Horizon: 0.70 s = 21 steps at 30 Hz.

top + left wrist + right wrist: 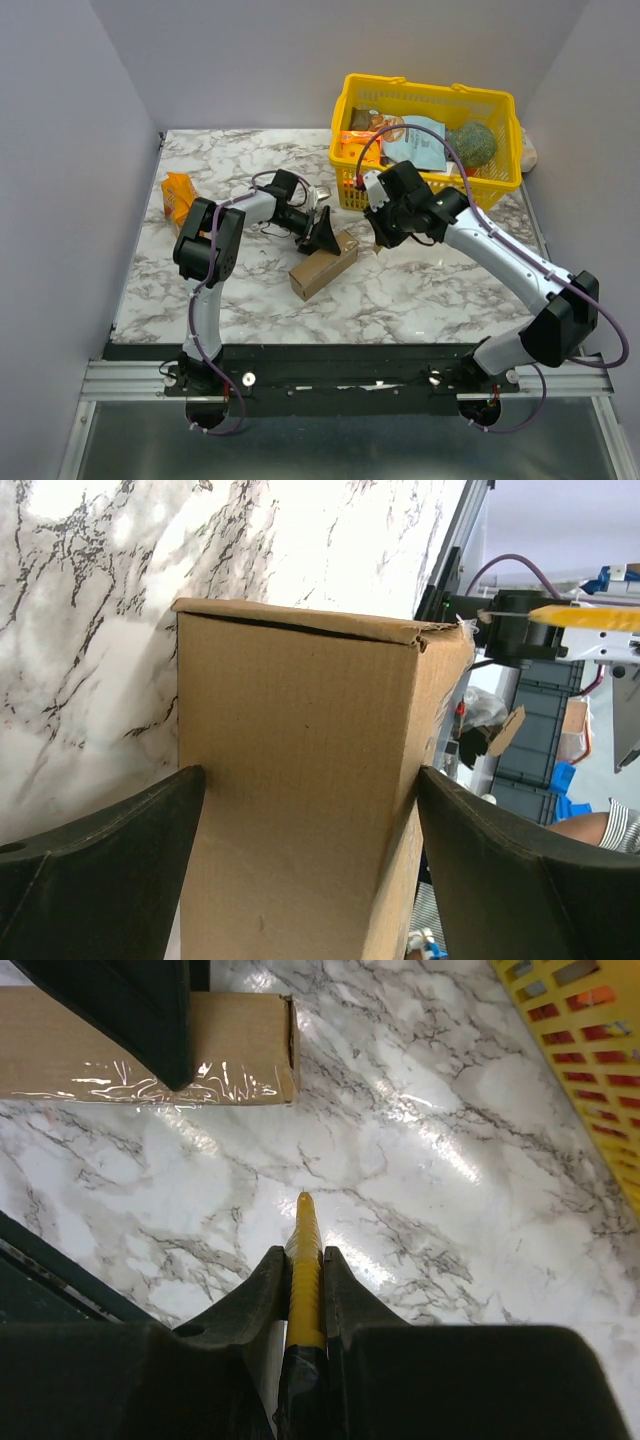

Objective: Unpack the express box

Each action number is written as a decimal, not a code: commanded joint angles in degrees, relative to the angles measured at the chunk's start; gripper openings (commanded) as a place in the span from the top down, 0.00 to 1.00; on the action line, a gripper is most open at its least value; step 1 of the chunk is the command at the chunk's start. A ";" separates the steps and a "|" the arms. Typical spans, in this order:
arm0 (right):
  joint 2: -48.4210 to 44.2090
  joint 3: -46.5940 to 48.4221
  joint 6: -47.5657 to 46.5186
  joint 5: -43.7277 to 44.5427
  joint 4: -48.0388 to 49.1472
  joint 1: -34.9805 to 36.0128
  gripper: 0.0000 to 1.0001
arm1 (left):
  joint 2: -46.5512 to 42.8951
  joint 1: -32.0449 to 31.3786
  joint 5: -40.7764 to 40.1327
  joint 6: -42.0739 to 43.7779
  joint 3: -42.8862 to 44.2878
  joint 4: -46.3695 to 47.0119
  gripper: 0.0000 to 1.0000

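Observation:
The express box (325, 265), a small brown carton, lies on the marble table (420, 290) near the middle. My left gripper (322, 238) straddles its far end. In the left wrist view both fingers (120, 850) stand open at the opposite sides of the box (300, 730), whose end flap is slightly lifted. My right gripper (385, 235) hovers just right of the box, shut on a thin yellow cutter (305, 1235) that points down at bare marble. The right wrist view shows the box (240, 1050) with shiny clear tape, off to the upper left.
A yellow mesh basket (430, 95) with several packets stands at the back right, close behind the right gripper; its wall (600, 1050) shows in the right wrist view. An orange snack packet (178, 197) lies at the left of the table.

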 commanded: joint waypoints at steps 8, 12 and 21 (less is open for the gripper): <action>-14.43 -13.31 -18.79 -3.65 18.01 -1.43 0.99 | -12.31 -0.03 -10.87 17.21 -3.47 6.10 0.01; -15.23 -10.86 -22.75 -15.58 20.75 -3.89 1.00 | -23.04 -0.03 -5.87 28.28 -6.47 8.39 0.01; -9.43 -3.30 -31.10 -29.75 22.60 -6.18 0.99 | -27.98 -0.21 3.46 39.04 2.12 1.90 0.07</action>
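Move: The box is between the left fingers; its middle lies about 5 cm back towards the base and 3 cm below the left hand, neither left nor right. From the right hand, which grips the yellow cutter, the box's middle is roughly 12 cm to the left, 5 cm back and 12 cm below. The yellow basket stands about 20 cm ahead and 23 cm to the right of the left hand, its middle some 3 cm higher. Spread the left fingers the last bit to free the box and lift that hand away, slowly first, then fast, nearly straight up about 17 cm, rolling it some 60 degrees about the line of its fingers. Keep the cutter gripped in the right hand: ease it a little to the right, then swing back left and raise it about 8 cm, turning counter-clockwise and tipping its fingers up. ##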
